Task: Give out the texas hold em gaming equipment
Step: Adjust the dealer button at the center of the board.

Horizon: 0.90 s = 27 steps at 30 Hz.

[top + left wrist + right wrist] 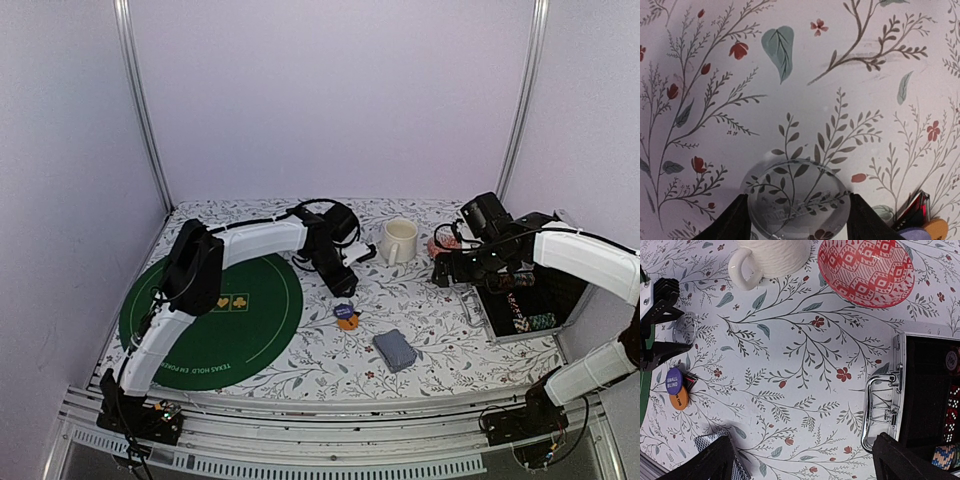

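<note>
A clear disc (795, 195) lies on the floral tablecloth, and my left gripper (797, 200) has a dark finger against its rim on each side. That gripper (343, 283) sits just above a purple small-blind disc (674, 381), the orange disc button (678, 401) and a black-and-red triangular marker (915, 210). The grey-blue deck of cards (395, 350) lies nearer the front. Striped poker chips (945, 455) sit in the open case (530, 300). My right gripper (805, 460) hovers open over bare cloth beside the case handle, holding nothing.
A cream mug (398, 240) and a red-patterned dish (866, 271) stand at the back centre. A round green felt mat (200, 320) covers the table's left part. The case's chrome handle (880, 410) lies close to my right finger.
</note>
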Tool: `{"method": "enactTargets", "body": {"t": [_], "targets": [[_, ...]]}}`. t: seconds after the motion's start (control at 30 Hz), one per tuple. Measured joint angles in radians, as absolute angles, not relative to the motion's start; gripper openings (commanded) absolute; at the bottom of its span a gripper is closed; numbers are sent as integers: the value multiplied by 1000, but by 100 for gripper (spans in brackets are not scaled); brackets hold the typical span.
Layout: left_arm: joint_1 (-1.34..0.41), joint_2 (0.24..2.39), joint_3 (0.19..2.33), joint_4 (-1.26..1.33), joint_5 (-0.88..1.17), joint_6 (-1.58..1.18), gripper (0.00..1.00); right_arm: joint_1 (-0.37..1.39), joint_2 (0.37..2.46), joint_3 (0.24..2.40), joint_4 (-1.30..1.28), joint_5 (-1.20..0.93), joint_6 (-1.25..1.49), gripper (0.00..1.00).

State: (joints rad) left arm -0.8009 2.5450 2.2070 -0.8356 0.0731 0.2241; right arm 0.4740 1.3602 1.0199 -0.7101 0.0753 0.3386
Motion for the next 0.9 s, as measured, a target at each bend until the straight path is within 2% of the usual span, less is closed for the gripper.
{"method": "enactTargets", "body": {"t": [0.13, 0.3, 0.5, 0.73, 0.9], "targets": [[-801, 2532, 2185, -820, 74, 220, 30, 474, 1360, 1025, -711, 76, 339, 99], [-796, 2479, 2115, -801, 78, 204, 29, 474, 1354, 1028, -714, 76, 339, 99], [-735, 2254, 1912, -736, 109, 148, 28, 474, 1323, 1031, -712, 77, 336, 99], [-499, 1835, 1533, -641, 110, 58, 29, 474, 1310, 1036, -697, 76, 313, 99], [-319, 1756, 1327, -617, 93, 12, 28, 474, 1310, 1048, -688, 76, 283, 99]]}}
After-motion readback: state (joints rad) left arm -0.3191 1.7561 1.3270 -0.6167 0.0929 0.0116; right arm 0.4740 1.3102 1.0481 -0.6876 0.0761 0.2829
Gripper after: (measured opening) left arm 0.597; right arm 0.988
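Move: The dealer button is already between the left fingers, down at table level. The mat's centre, by its row of card suits, lies about 30 cm to the left and 5 cm back, at the same height. The small blind button is about 7 cm straight back, the big blind 10 cm back and 1 cm right, and the mug 10 cm ahead and 13 cm right. From the right hand the mat's centre is roughly 57 cm left, 4 cm ahead and 12 cm lower. Keep the left fingers shut on the dealer button's edges and lift it clear of the table, slowly at first, then swing it fast to the left over the mat, some 27 cm, turning the hand nearly 40 degrees counter-clockwise. Arc up to about 14 cm, then sink 4 cm towards the mat. Let the empty, open right hand rise about 3 cm. ##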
